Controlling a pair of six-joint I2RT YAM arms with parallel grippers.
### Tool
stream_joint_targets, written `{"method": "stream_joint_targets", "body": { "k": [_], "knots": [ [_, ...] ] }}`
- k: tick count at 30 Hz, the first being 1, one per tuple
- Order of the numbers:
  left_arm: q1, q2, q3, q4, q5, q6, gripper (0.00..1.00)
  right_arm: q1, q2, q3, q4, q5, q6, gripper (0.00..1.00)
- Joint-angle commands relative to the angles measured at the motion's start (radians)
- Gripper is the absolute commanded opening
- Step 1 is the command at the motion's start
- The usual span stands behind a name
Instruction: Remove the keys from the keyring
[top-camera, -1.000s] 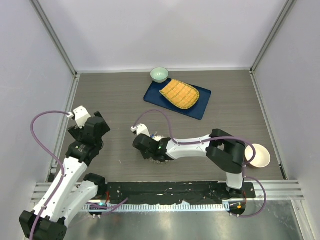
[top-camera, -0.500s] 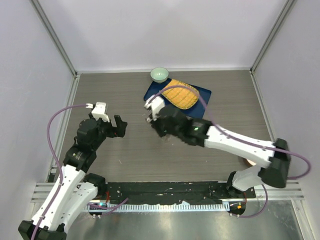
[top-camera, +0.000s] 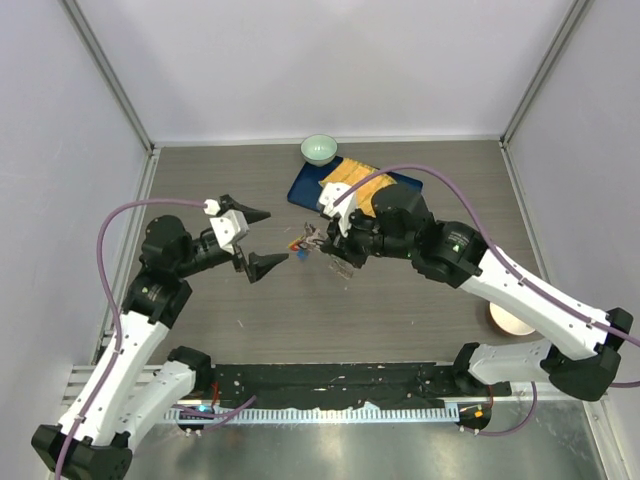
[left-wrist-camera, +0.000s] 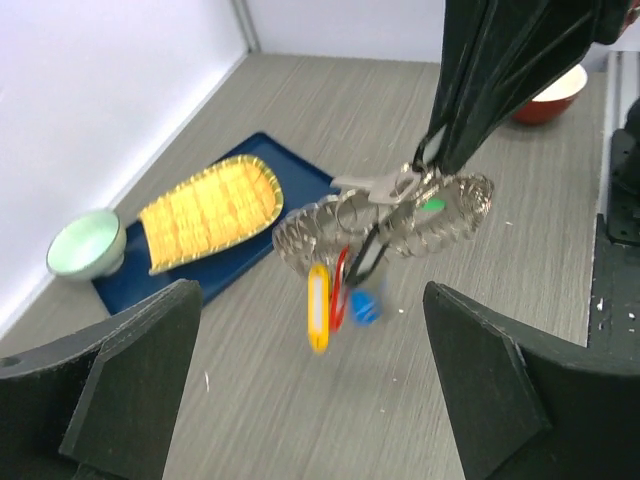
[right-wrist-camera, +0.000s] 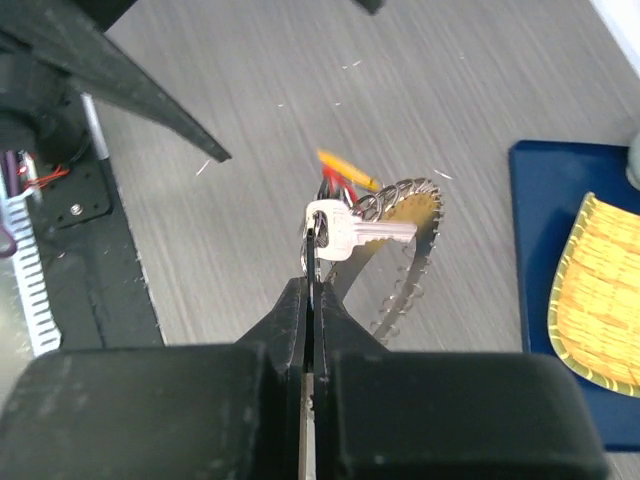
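The keyring (top-camera: 328, 250) hangs in the air above the middle of the table, a thin ring fringed with small silvery loops (left-wrist-camera: 400, 215). Yellow (left-wrist-camera: 318, 305), red and blue tags dangle below it. My right gripper (top-camera: 322, 240) is shut on the keyring's top edge, next to a larger silver key (right-wrist-camera: 352, 229); its jaws (right-wrist-camera: 312, 275) are pressed together on the thin metal. My left gripper (top-camera: 262, 240) stands wide open just left of the ring, pointing at it, with nothing between its fingers (left-wrist-camera: 140, 370). The dangling tags are blurred.
A blue tray (top-camera: 400, 215) with a yellow woven mat (left-wrist-camera: 205, 210) lies at the back, a small green bowl (top-camera: 319, 149) beside it. A cream bowl (top-camera: 508, 320) sits at the right, partly under the right arm.
My right arm has lifted the keyring off the table and carried it up and back. My left arm has swung right, turning its open gripper toward the ring.
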Motion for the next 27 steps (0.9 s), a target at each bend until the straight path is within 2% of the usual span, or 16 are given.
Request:
{"method": "stream_joint_targets", "body": {
  "k": [1, 6, 10, 14, 20, 23, 24, 25, 26, 27],
  "knots": [
    [-0.025, 0.037, 0.073, 0.098, 0.213, 0.089, 0.97, 0.005, -0.07, 0.018, 0.015, -0.108, -0.036, 0.01],
    [-0.111, 0.111, 0.1, 0.104, 0.255, 0.136, 0.96, 0.005, -0.09, 0.018, 0.018, -0.206, -0.004, 0.01],
    [-0.174, 0.151, 0.112, 0.101, 0.257, 0.158, 0.96, 0.005, -0.09, 0.021, 0.024, -0.224, 0.016, 0.01],
    [-0.2, 0.192, 0.115, 0.087, 0.271, 0.183, 0.89, 0.005, -0.093, 0.017, 0.032, -0.292, 0.018, 0.01],
    [-0.212, 0.211, 0.103, 0.067, 0.309, 0.192, 0.64, 0.005, -0.13, -0.009, 0.073, -0.327, 0.032, 0.01],
    [-0.214, 0.215, 0.098, 0.041, 0.367, 0.19, 0.44, 0.005, -0.147, -0.026, 0.102, -0.329, 0.047, 0.01],
    [-0.214, 0.217, 0.096, 0.039, 0.383, 0.18, 0.29, 0.005, -0.15, -0.038, 0.113, -0.329, 0.056, 0.01],
    [-0.214, 0.218, 0.095, 0.032, 0.421, 0.175, 0.21, 0.005, -0.153, -0.045, 0.136, -0.324, 0.067, 0.01],
    [-0.214, 0.218, 0.093, 0.027, 0.436, 0.175, 0.07, 0.005, -0.162, -0.06, 0.15, -0.32, 0.084, 0.01],
    [-0.214, 0.218, 0.09, 0.023, 0.45, 0.17, 0.01, 0.005, -0.167, -0.069, 0.165, -0.306, 0.101, 0.01]
  ]
}}
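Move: The key held up in the right fingertips lies about 7 cm to the left hand's right, level fore-and-aft and some 4 cm below; it is about 1 cm ahead and 2 cm left of the right hand point. From the right hand, the coloured tags hang about 5 cm left, 1 cm ahead and 3 cm lower, and the blue tray is roughly 22 cm ahead, 8 cm right, 29 cm below. Left swings right and back some 10 cm, pinching a key; right brings the keyring back about 6 cm. ##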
